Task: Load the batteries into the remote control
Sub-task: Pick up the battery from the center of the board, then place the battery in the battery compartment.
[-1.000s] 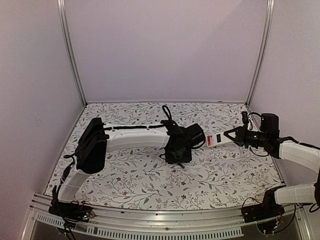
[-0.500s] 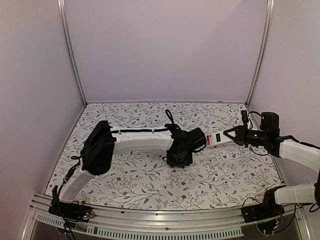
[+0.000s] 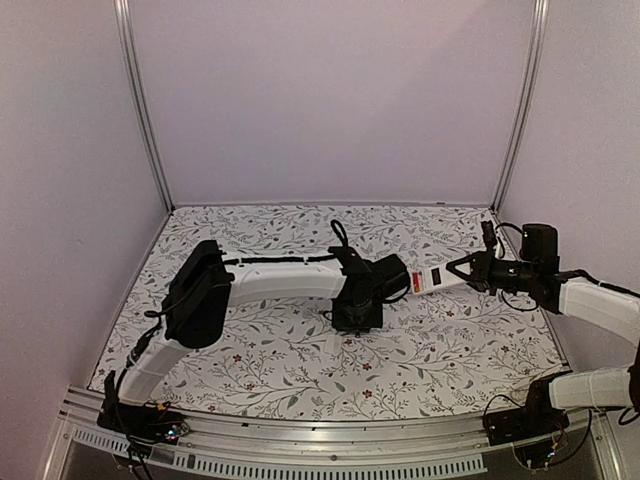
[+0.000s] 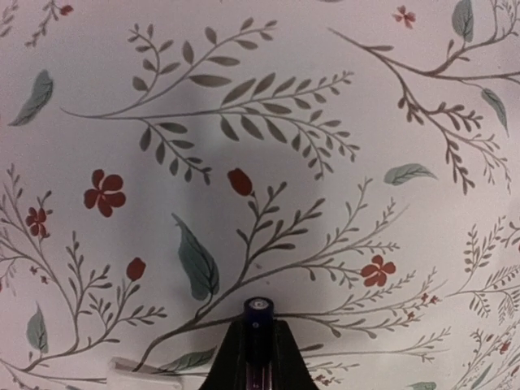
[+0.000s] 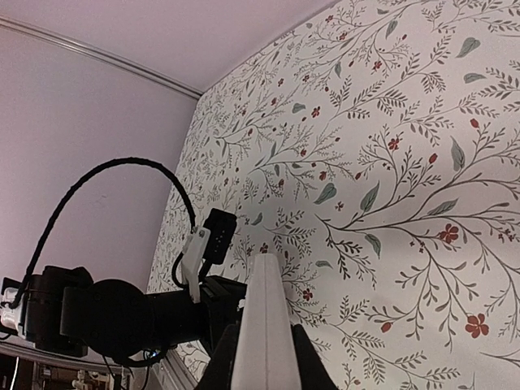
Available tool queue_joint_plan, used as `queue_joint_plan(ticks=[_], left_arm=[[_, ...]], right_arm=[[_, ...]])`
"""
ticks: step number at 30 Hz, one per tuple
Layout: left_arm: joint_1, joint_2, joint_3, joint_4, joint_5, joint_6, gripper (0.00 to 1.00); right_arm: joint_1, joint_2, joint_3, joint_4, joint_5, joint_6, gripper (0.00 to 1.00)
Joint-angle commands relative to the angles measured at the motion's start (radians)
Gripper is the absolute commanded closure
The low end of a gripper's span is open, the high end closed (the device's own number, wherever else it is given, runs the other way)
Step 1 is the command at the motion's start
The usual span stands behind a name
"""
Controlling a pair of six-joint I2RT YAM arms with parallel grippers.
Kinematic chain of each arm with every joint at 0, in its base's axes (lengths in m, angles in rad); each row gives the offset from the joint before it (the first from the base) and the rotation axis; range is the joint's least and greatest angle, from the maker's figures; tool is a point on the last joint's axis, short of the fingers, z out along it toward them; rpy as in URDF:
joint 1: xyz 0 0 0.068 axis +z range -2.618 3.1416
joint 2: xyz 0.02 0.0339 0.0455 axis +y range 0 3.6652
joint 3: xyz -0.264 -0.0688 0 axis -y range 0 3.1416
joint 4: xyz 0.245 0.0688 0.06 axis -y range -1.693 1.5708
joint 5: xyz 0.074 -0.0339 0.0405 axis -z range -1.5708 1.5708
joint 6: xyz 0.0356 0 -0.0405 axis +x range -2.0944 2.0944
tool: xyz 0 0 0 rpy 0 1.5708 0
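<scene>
In the left wrist view my left gripper is shut on one of the batteries. It is a thin cylinder, and its dark round end sticks out past the fingertips, just above the floral table cover. From above, the left gripper points down at the table's middle. The right gripper is shut on the remote control, holding it level in the air with its free end towards the left wrist. The right wrist view shows only the remote's white edge between the fingers.
A small flat white piece lies on the cover just left of the left fingers. The left arm's wrist and cable sit close in front of the remote. Walls enclose the table at the back and sides.
The left jaws have shut onto the battery. The left gripper has moved slightly down. The right arm and the remote have hardly moved.
</scene>
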Motion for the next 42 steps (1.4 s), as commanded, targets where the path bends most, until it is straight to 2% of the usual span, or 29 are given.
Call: queue_joint_plan(ticks=[1,7,10,14,16,20,27,34,42], left_arm=[[0.043,0.030,-0.001,-0.018,0.022,0.085,0.98],[0.071,-0.034,-0.049,0.094,0.027,0.215,1.00],[0.079,-0.124,-0.104,0.182,-0.031,0.325,1.00],[0.092,-0.329,-0.319,0.369,-0.094,0.536,1.00],[0.105,-0.453,-0.474,0.542,-0.083,0.637,1.00],[0.131,-0.682,-0.732,0.800,0.032,0.830,1.00],[0.138,-0.896,-0.991,1.050,0.178,1.127,1.00],[0.143,-1.055,-1.145,1.155,0.473,1.332,1.00],[0.135,-1.158,-1.211,1.124,0.801,1.454,1.00]], right_arm=[[-0.006,0.002,0.039,-0.025,-0.029,-0.015,1.00],[-0.005,0.013,0.048,-0.048,-0.044,-0.018,1.00],[-0.006,0.013,0.060,-0.068,-0.060,-0.017,1.00],[-0.004,0.023,0.085,-0.126,-0.109,-0.026,1.00],[-0.002,0.025,0.094,-0.147,-0.136,-0.028,1.00],[0.029,0.032,0.122,-0.203,-0.184,-0.038,1.00],[0.173,0.086,0.191,-0.288,-0.207,-0.072,1.00],[0.312,0.179,0.274,-0.294,-0.230,-0.073,1.00],[0.439,0.311,0.359,-0.287,-0.303,-0.028,1.00]])
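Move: The left hand is down at the tabletop with the dark battery already between its fingers. The remote control's open battery bay is held in the air about 6 cm ahead of it, 12 cm to its right and 9 cm higher; the white cover lies on the table some 5 cm to its left and 4 cm nearer the base. From the right hand, the dark battery is roughly 3 cm back, 19 cm to the left and 16 cm below. Keeping the dark battery pinched, the left hand skims about 3 cm forward low over the table, then rises fast some 24 cm, drifting left and finally back, while the wrist swings the fingers from pointing down to pointing right. The right hand, still gripping the remote, then carries it about 13 cm left and 8 cm back towards the left hand, turning some 35 degrees counter-clockwise. ##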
